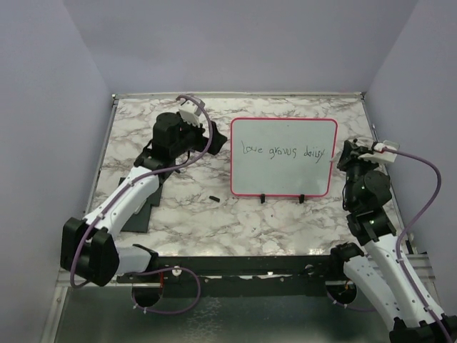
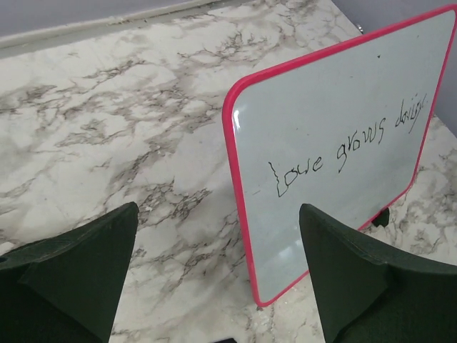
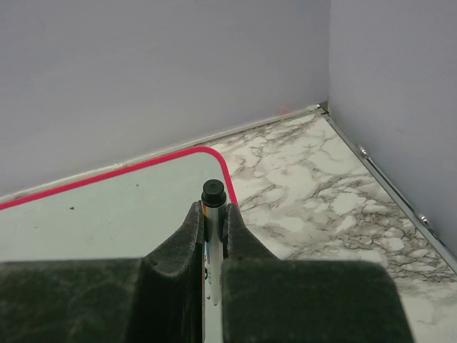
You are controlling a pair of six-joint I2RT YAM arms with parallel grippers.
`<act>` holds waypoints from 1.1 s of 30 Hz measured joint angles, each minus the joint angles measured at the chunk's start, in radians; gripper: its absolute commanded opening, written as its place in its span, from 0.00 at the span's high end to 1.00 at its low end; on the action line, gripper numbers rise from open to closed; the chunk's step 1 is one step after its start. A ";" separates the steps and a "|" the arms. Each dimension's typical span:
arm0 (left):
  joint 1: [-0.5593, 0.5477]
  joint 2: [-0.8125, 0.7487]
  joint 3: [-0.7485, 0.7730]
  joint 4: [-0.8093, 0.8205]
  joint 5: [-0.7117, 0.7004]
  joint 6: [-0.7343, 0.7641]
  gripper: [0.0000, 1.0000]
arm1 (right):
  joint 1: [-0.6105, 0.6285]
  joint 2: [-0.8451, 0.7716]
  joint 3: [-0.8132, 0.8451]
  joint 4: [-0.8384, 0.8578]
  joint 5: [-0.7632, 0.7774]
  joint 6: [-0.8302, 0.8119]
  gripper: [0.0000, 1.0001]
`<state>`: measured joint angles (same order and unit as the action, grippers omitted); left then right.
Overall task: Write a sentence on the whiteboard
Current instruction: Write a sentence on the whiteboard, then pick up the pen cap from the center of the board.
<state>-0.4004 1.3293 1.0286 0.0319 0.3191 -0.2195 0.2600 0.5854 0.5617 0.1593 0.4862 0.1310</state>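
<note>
The whiteboard [image 1: 283, 175] stands upright on the marble table, its pink frame all round and two black clips [image 1: 263, 199] on its bottom edge. The sentence [image 1: 282, 151] crosses it in thin dark handwriting, "Love grows daily". My left gripper [image 1: 207, 139] hovers just off the board's left edge, open and empty; its wrist view shows the whiteboard [image 2: 335, 107] and the sentence [image 2: 343, 146] beyond the left gripper [image 2: 218, 211]. My right gripper [image 1: 350, 153] sits at the board's right edge. In its wrist view the right gripper [image 3: 213, 211] is shut on a white marker [image 3: 213, 194] in front of the whiteboard [image 3: 107, 207].
A dark flat pad [image 1: 143, 204] lies under the left arm at the table's left. A small black piece [image 1: 213, 196] rests on the marble left of the board's bottom corner. Lavender walls close in the table on three sides, with a metal rail [image 3: 400, 200] along the right.
</note>
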 measured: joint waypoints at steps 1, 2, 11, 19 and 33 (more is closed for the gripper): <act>0.000 -0.034 -0.017 -0.007 -0.013 0.016 0.07 | 0.000 -0.003 0.000 -0.003 -0.006 0.000 0.99; 0.000 -0.066 -0.032 -0.008 -0.022 0.029 0.09 | 0.000 -0.006 0.000 -0.006 -0.010 0.001 0.99; -0.035 -0.375 -0.285 -0.060 -0.040 0.222 0.11 | 0.000 -0.048 0.008 -0.031 -0.067 0.031 0.99; -0.220 -0.378 -0.368 -0.099 -0.197 0.401 0.08 | 0.000 -0.048 0.038 -0.078 -0.212 0.083 0.99; -0.382 -0.137 -0.423 -0.117 -0.467 0.613 0.30 | 0.000 -0.068 0.093 -0.272 -0.409 0.169 0.99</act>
<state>-0.7822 1.1927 0.6052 -0.0856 -0.1482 0.3931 0.2600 0.5179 0.6552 -0.1127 0.0776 0.3004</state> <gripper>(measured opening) 0.721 0.057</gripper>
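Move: The black marker cap, for which the left hand is bound, lies on the table some 24 cm below that hand, about 6 cm back and 3 cm to its right. The whiteboard's middle is roughly 27 cm right of the left hand and 5 cm ahead, the blue pliers about 16 cm left and 9 cm ahead. From the right hand, which holds the marker, the cap is some 44 cm left, 1 cm ahead and 29 cm down; the board's middle is 17 cm left and 13 cm ahead. Still pinching the marker, the right hand swings about 7 cm left towards the board and the cap, drawing back slightly and turning some 25 degrees counter-clockwise. The empty left hand pulls back past the board's near left corner, rising a touch first, then drops about 16 cm towards the cap, rolling left side up by nearly 50 degrees so the fingers slant down, and closing partway. ##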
